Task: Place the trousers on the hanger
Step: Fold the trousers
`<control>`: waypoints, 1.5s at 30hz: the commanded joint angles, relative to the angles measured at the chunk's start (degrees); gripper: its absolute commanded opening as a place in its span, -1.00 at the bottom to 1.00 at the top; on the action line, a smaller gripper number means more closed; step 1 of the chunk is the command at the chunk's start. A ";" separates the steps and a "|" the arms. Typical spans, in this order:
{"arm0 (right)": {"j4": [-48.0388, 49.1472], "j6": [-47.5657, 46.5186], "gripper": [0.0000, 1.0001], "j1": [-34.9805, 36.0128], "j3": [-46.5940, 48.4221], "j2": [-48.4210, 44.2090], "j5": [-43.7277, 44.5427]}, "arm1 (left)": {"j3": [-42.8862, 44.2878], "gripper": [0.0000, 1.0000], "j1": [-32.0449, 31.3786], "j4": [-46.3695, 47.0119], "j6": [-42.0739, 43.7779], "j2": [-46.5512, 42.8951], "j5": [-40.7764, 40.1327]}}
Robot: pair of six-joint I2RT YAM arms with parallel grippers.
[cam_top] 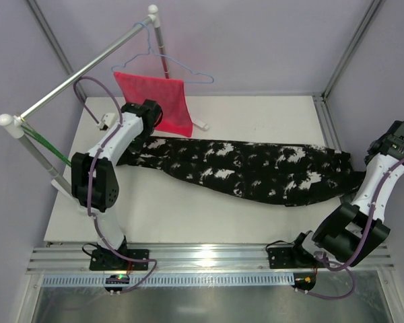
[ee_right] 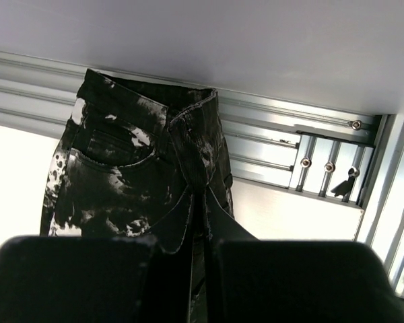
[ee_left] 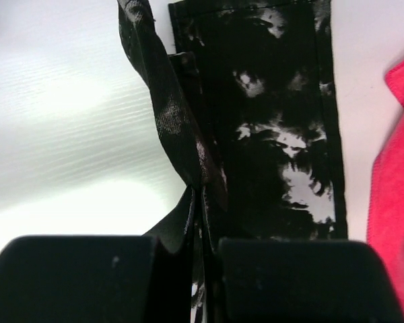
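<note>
The black trousers with white splotches (cam_top: pixel 246 169) lie stretched across the table from left to right. My left gripper (cam_top: pixel 143 132) is shut on the leg end (ee_left: pixel 188 134) at the far left. My right gripper (cam_top: pixel 372 161) is shut on the waistband end (ee_right: pixel 188 141) at the right. The wrist views show both jaws pinching folds of the fabric. The green hanger (cam_top: pixel 48 148) shows only as thin green wire by the rack's left post, mostly hidden behind the left arm.
A clothes rack with a silver bar (cam_top: pixel 87 67) stands at the back left. A pale blue wire hanger (cam_top: pixel 182 67) hangs on it with a red mesh cloth (cam_top: pixel 158 101). Aluminium frame rails (cam_top: pixel 209 256) run along the near and right table edges.
</note>
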 commanded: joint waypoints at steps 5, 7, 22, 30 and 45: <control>4.15 0.96 -0.92 0.17 4.19 2.62 3.61 | 6.92 -0.99 2.16 -2.04 -2.43 3.34 -3.66; 4.33 1.31 -0.92 0.08 4.54 2.98 3.87 | 7.45 -0.99 2.86 -1.77 -2.08 3.95 -2.96; 10.47 2.28 -0.92 0.34 1.21 1.57 -2.98 | 9.56 -1.00 2.60 -0.72 0.91 9.93 3.46; 7.51 2.28 -0.92 0.52 4.62 3.24 0.44 | 15.52 -0.99 7.07 -3.08 1.88 14.15 5.39; 18.46 7.02 -0.92 1.22 0.94 4.12 -7.02 | 31.53 -0.99 8.66 -3.44 5.65 23.11 2.14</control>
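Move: The left hand holds the trousers' near leg about 13 cm above the table; the far edge of the flat far leg, where this leg is being taken, lies about 12 cm ahead and 3 cm left. The far leg's hem is some 6 cm ahead and 13 cm left, the red towel 16 cm ahead and 12 cm right. From the right hand, pinching the raised waistband, its flat far corner is roughly 14 cm ahead, 2 cm left and 19 cm below, with the side rail almost straight underneath. Both hands keep their pinch and carry the near side of the trousers forward over the flat far side, the left hand going about 10 cm towards the far leg's far edge and the red towel, dipping some 4 cm midway and rising about half of that again on the last stretch. The right hand takes the waistband about 5 cm forward in two short pulls towards the flat far corner, with a small drift outward at first and its fingers tipping forward and up about 10 degrees. ##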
